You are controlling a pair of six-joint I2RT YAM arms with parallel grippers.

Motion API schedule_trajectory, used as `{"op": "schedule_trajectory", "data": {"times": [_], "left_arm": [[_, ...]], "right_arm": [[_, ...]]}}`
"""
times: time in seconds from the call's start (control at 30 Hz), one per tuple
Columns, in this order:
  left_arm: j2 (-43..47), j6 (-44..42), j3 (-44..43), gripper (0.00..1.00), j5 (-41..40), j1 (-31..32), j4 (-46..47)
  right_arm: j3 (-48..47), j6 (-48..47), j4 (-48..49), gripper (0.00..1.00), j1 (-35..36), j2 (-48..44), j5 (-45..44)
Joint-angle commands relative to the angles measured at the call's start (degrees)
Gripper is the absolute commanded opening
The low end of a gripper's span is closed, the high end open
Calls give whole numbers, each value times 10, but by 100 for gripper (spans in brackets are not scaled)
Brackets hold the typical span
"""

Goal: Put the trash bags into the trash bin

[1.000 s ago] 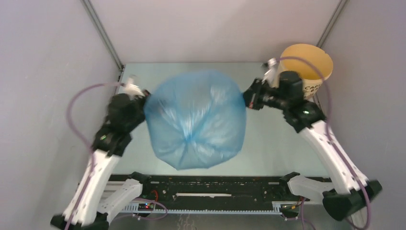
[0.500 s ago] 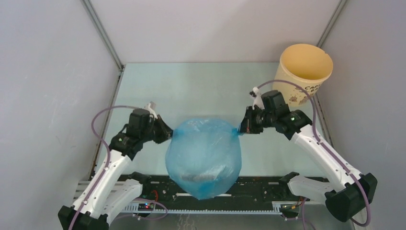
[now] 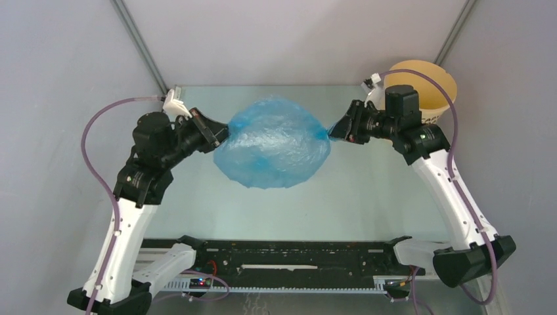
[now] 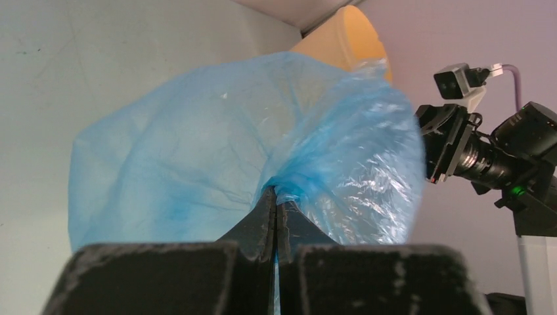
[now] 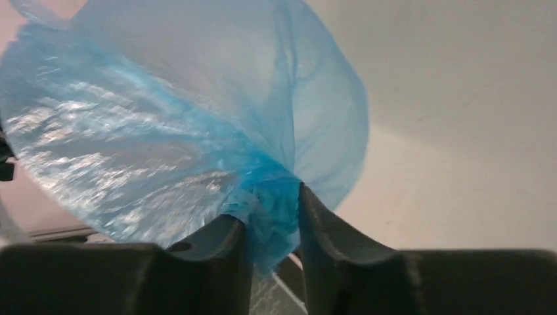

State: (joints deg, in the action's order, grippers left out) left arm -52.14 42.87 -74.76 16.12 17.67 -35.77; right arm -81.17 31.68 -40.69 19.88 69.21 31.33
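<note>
The light-blue trash bag hangs billowed in the air over the middle of the table, stretched between my two grippers. My left gripper is shut on a pinch of the film at the bag's left edge. My right gripper is at the bag's right edge. Its jaws stand apart, with a bunched wad of film still lying between them. The pale yellow trash bin stands upright at the back right corner, just behind my right wrist. In the left wrist view its rim peeks over the bag.
Grey walls close in the table on the left, back and right. The dark rail with the arm bases runs along the near edge. Purple cables loop off both wrists.
Both arms have lifted and carried the bag from low by the near rail up and toward the back. The right gripper's jaws have parted around the film.
</note>
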Motion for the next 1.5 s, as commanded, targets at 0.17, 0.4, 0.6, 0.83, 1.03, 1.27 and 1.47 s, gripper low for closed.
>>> {"op": "schedule_trajectory", "data": {"times": [0.17,0.4,0.6,0.83,1.03,1.27,1.47], "left_arm": [[-5,-62,-25,0,32,-11,72],[25,-58,11,0,37,-9,216],[32,-91,45,0,59,7,256],[33,-188,80,0,49,74,197],[56,-215,136,0,24,107,178],[74,-216,177,0,23,125,161],[67,-214,180,0,23,142,148]], "right_arm": [[-11,-140,-128,76,-30,-24,-41],[46,-90,-205,82,-59,-88,-133],[37,252,-78,83,-40,-82,-76],[-85,430,-52,89,62,24,-203],[-267,412,-229,93,111,162,-286],[-268,408,-245,95,156,225,-291],[-268,402,-233,95,177,270,-276]]}}
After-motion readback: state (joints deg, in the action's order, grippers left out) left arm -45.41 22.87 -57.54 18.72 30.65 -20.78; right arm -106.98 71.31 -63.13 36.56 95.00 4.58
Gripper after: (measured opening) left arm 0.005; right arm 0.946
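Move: Between the two hands the trash bag is spread, its middle about 11 cm to the right hand's left, level with it in reach and some 6 cm lower; the left hand, pinching the bag's other end, is about 21 cm to its left at similar height. The trash bin stands roughly 20 cm to the right hand's right, 14 cm farther out and 20 cm below. From the left hand, the bag's middle is about 10 cm right, level in reach, 6 cm lower. Opening wide from a small gap, the right fingers release their end of the bag and draw back right, down and towards the base, then swing some 15 cm left and forward towards the left fingers, rising before sinking, the wrist tipping down and turning clockwise. Keeping its pinch, the left hand lifts the bag about 7 cm, tilting up, then lowers it farther while carrying it right and slightly back. ##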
